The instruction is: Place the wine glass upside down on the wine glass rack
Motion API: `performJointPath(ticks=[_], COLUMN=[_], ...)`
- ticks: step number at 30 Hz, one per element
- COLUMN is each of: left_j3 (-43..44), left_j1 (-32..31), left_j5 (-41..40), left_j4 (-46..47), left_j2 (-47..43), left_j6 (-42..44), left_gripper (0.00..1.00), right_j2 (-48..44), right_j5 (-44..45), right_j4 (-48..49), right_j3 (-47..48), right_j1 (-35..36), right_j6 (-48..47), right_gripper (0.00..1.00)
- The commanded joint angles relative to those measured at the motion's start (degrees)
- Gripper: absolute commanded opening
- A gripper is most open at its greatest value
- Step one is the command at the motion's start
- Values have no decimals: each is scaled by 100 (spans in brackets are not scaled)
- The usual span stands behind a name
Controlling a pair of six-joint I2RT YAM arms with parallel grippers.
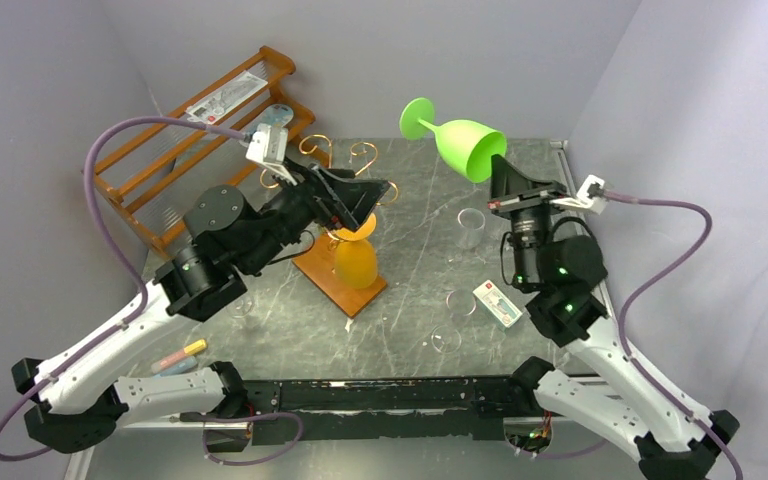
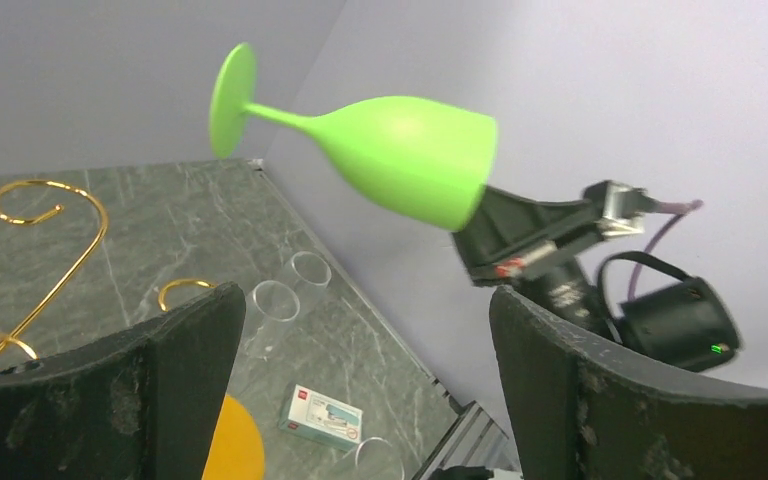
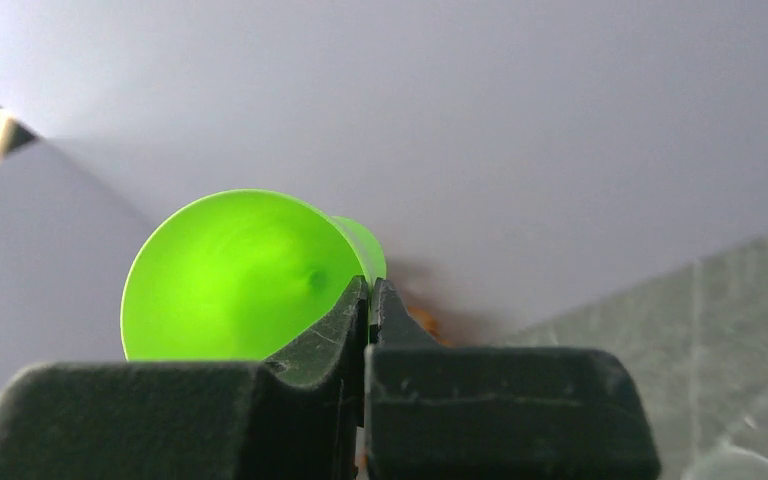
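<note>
A green wine glass [image 1: 465, 145] hangs in the air at the back right, lying sideways with its foot toward the left. My right gripper [image 1: 500, 165] is shut on its rim; in the right wrist view the fingers [image 3: 345, 320] pinch the wall of the green wine glass [image 3: 230, 275]. The wine glass rack [image 1: 332, 278], gold scroll arms on a wooden base, stands mid-table with an orange glass [image 1: 356, 260] hanging upside down on it. My left gripper [image 1: 365, 205] is open and empty just above that rack. Through the left gripper [image 2: 365, 300] the green wine glass [image 2: 400, 155] shows ahead.
A stepped wooden slatted shelf [image 1: 195, 140] stands at the back left. Clear glasses [image 1: 471, 225] [image 1: 460, 303] [image 1: 446, 340] and a small box [image 1: 498, 303] sit on the right half of the table. Markers [image 1: 180, 355] lie near the left arm's base. Walls close in on both sides.
</note>
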Motion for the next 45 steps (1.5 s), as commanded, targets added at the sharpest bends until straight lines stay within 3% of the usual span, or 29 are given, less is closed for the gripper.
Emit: performJointPath(ticks=[1,8,15,20,27,30,33,34,35,38,42,45], left_j3=[179,427,570,755,522,520,503,519,552,667,866,848], left_j1=[-28,-22,-22,-22,-22,-22,-22,-22,-22,-22,-22,-22], left_j5=[-110,-1132,-569,-886,-522,-373,-76,30,126,240,232,534], left_j4=[736,950,1300,1026,1143,1129,1183,1175,1115,1029,917,1030], left_j2=[276,889,1260,1406,1144,1091,1063,1060,1060,1064,1117,1113], left_j6=[296,1127,1677,2085,2296,2518,2906,3045,3233,3730,4281,4844], left_gripper=[96,90,84,62,37,7,5,5,5,5,5,5], right_j2=[-442,-927,-1295,-1425,-1481,-1485,-1506,-1522,-1554,-1678,-2021,-2282], right_j5=[-866,-1502,-1790,-2004,-2136,-2191,-2126,-2073,-1958,-1829,-1989,-1977], right_j4=[918,527,507,346,401,319,84,-44,-261,-741,-1279,-1768], right_j3=[-156,-408,-733,-683,-780,-756,-694,-668,-626,-589,-601,-522], right_j1=[-27,-23,-30,-29,-30,-31,-27,-26,-31,-31,-31,-27], right_j6=[-383,201,545,721,747,745,697,657,632,493,-47,-312], right_gripper=[0,0,0,0,0,0,0,6,24,50,64,68])
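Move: The green wine glass hangs sideways, its rim in the right hand; its foot lies about 9 cm ahead of that hand, 14 to its left and 2 higher. From the open left hand the foot is some 14 cm ahead, 5 to the right, about level. The gold rack's hub stands roughly 12 cm ahead of the left hand, 10 left and 13 below; the orange wine glass on it sits 4 ahead, 5 left, 25 below. The left fingers close and pinch the green glass's foot, after reaching forward and a little right, easing back near the end to finish some 6 cm out while the wrist rolls and tilts about 35 degrees. The right hand, still gripping the rim, draws back about 8 cm, arcing up and turning counter-clockwise some 20 degrees, then opens to let go and sinks. ##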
